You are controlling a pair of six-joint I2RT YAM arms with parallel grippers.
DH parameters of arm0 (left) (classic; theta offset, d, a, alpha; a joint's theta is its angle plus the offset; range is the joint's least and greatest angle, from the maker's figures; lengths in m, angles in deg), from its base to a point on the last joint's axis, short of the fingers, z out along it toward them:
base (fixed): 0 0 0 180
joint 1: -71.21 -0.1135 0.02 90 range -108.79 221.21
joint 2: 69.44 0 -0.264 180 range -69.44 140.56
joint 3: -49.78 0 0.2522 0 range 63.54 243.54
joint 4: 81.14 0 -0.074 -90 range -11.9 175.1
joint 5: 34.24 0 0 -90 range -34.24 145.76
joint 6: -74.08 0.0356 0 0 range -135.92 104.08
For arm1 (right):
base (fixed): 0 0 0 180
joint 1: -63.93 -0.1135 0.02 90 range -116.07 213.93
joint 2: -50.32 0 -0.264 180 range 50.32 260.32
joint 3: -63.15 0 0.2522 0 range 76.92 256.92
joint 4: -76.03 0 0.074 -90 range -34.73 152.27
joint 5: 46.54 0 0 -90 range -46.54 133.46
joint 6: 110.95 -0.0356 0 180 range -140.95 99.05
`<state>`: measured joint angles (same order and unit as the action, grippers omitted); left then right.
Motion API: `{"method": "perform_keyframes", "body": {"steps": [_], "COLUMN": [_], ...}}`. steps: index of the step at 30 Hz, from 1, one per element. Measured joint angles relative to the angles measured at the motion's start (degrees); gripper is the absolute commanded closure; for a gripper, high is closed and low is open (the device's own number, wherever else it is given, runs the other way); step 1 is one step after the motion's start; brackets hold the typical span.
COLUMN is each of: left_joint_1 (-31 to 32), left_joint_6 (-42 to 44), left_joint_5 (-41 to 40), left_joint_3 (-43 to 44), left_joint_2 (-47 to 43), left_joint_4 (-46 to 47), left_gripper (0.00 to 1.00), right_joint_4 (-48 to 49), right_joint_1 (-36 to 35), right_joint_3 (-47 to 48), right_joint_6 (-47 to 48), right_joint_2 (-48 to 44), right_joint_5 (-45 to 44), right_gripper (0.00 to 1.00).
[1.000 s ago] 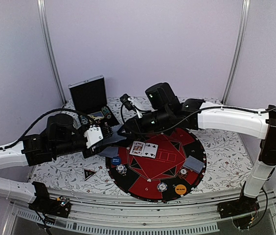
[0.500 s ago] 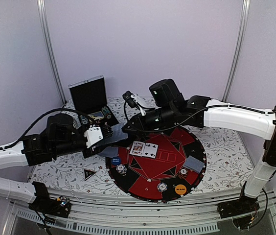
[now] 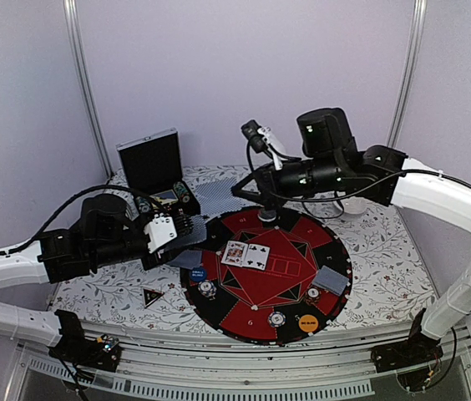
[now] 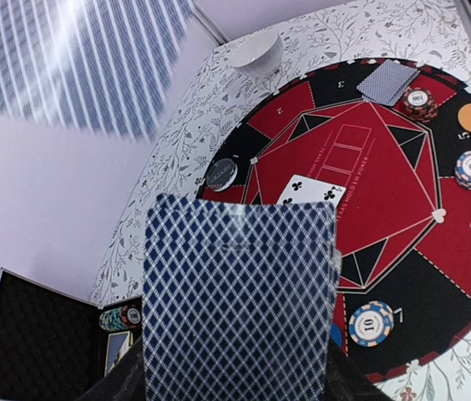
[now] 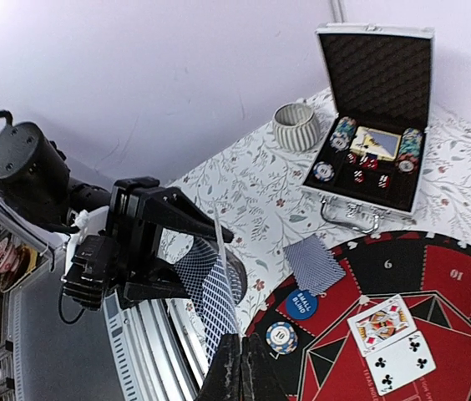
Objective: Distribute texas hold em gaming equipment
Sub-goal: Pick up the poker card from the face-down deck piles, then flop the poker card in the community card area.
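Note:
My left gripper [image 3: 184, 229] is part open around a deck of blue-backed playing cards [image 4: 240, 292], held just left of the round mat [image 3: 244, 322]. Above the mat's far edge, my right gripper [image 5: 250, 357] is shut on a single card [image 5: 219, 284], lifted clear of the deck; this card [image 3: 219, 195] hangs in the air. Two face-up cards [image 3: 245, 254] lie on the mat with face-down cards [image 3: 331, 279], striped chips [image 3: 207, 289], a blue button [image 3: 198, 273] and an orange button [image 3: 307, 322]. A black triangular marker [image 3: 152, 296] lies left of the mat.
The open silver-edged case [image 3: 154, 167] stands at the back left with chips and cards inside. A ribbed white cup [image 5: 296, 125] sits beside it. A white bowl [image 4: 258, 52] stands beyond the mat's far side.
My right gripper closed on a card at the deck, then rose up and to the right with it. The left arm and its deck stayed put.

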<state>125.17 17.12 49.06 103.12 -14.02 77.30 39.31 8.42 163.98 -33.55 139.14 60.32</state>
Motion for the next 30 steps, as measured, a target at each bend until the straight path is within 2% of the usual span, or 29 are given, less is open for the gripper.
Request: {"method": "perform_keyframes", "body": {"steps": [4,6,10,18,23,26,30], "left_joint_1": [0.00,0.00,0.00,0.00,0.00,0.00,0.00], "left_joint_6": [0.00,0.00,-0.02,-0.02,-0.02,-0.02,-0.02], "left_joint_5": [0.00,-0.02,-0.02,-0.20,-0.20,-0.20,-0.17], "left_joint_3": [0.00,0.00,0.00,0.00,0.00,0.00,0.00], "left_joint_2": [0.00,0.00,0.00,0.00,0.00,0.00,0.00], "left_joint_4": [0.00,0.00,0.00,0.00,0.00,0.02,0.02], "left_gripper": [0.47,0.47,0.47,0.47,0.47,0.47,0.47], "right_joint_4": [-0.33,-1.92,-6.43,-15.76,-17.64,-17.57,-16.79], "right_joint_1": [2.91,4.07,6.05,6.71,3.87,0.26,-3.58], "right_joint_3": [-3.45,-5.68,-7.69,-7.45,-6.54,-6.56,-7.15], "right_joint_6": [0.66,1.42,3.72,12.17,18.84,23.30,28.61], "right_joint_2": [-6.91,-9.42,-8.52,8.76,19.23,23.32,26.29], "right_joint_5": [-3.80,-9.25,-20.00,-43.71,-55.49,-57.24,-53.75], "right_gripper": [0.98,0.98,0.98,0.98,0.98,0.98,0.98]}}
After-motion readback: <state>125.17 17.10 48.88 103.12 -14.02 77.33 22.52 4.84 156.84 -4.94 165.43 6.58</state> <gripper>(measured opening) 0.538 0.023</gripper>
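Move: My right hand already grips one card; its place on the mat, the empty printed boxes just right of the four of clubs, lies about 9 cm ahead, 10 cm to the right and 31 cm below. The four of clubs is some 11 cm ahead and 4 cm right, the king card beyond it about 12 cm ahead and 2 cm left. From my left hand, that empty spot is roughly 9 cm ahead, 24 cm right and 21 cm down. I carry the pinched card away from the deck, swinging my right hand right and forward with a slight lift, then plunge it about 27 cm overall towards the empty boxes beside the four of clubs, curling back and left over the last few centimetres. Meanwhile the wrist turns some 80 degrees, so fingers that pointed left now point forward and down. My left hand stays put and keeps its hold on the deck. ##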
